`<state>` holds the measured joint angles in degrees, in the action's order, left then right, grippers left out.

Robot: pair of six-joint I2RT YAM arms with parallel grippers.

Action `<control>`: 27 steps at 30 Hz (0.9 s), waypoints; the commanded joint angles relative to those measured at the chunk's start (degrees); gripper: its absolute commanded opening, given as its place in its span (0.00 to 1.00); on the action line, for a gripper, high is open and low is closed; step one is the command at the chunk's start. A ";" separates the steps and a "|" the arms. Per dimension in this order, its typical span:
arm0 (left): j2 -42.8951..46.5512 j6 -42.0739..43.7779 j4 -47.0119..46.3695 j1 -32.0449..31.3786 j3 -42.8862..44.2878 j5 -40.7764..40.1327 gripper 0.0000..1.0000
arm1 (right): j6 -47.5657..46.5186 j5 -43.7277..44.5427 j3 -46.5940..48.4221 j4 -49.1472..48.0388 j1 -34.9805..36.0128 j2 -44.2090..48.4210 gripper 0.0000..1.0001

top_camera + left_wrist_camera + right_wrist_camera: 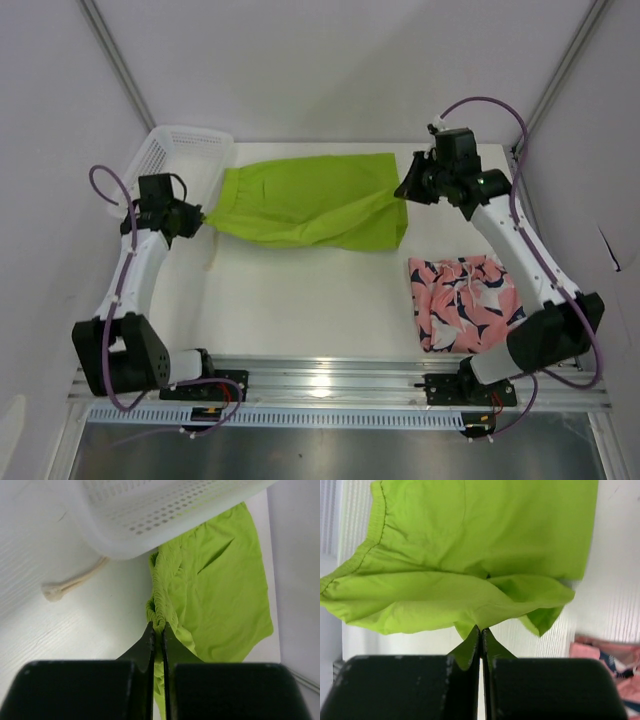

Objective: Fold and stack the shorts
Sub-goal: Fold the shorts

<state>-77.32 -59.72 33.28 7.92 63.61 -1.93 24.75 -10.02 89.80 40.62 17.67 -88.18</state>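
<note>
The lime green shorts [310, 203] hang stretched between both arms above the far half of the table. My left gripper [200, 217] is shut on their gathered waistband [159, 615] at the left end. My right gripper [405, 193] is shut on the leg hem [481, 615] at the right end. Folded into a rough square, the pink printed shorts [466, 301] lie on the table at the right, under the right arm. A corner of the pink shorts [615, 662] shows in the right wrist view.
A white mesh basket [178, 163] stands at the far left corner, just behind the left gripper; its wall [150, 515] fills the top of the left wrist view. A pale drawstring [70, 585] hangs from the green shorts beside it. Enclosure walls close in both sides.
</note>
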 commanded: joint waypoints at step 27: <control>39.53 3.39 12.62 -0.19 -18.09 -0.44 0.01 | -0.84 2.64 -10.96 15.81 8.61 37.48 0.00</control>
<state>-36.71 -57.34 47.51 7.81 42.11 0.47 25.93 -7.53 77.45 57.56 26.46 -48.73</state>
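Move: Behind the shorts, towards the bases, the middle of the bare table lies about 19 cm back and 29 to the right of the left hand, and 21 back and 21 left of the right hand. The green shorts' flat part centres 13 cm ahead and 28 right of the left hand, 11 ahead and 22 left of the right. The basket is 17 cm ahead and 16 left of the left hand; the pink shorts 20 back and 20 right of the right hand. The table is roughly 17 cm below the left hand, 26 below the right. Pulling the lifted near edge of the green shorts back towards the bases, both hands keep their pinch on its ends, drawing away from the basket and the far table. The left goes about 15 cm almost level; the right sweeps some 20 cm back, rising about 9 cm before sinking slightly, its fingers tipping up 15 degrees and then partly down again. ##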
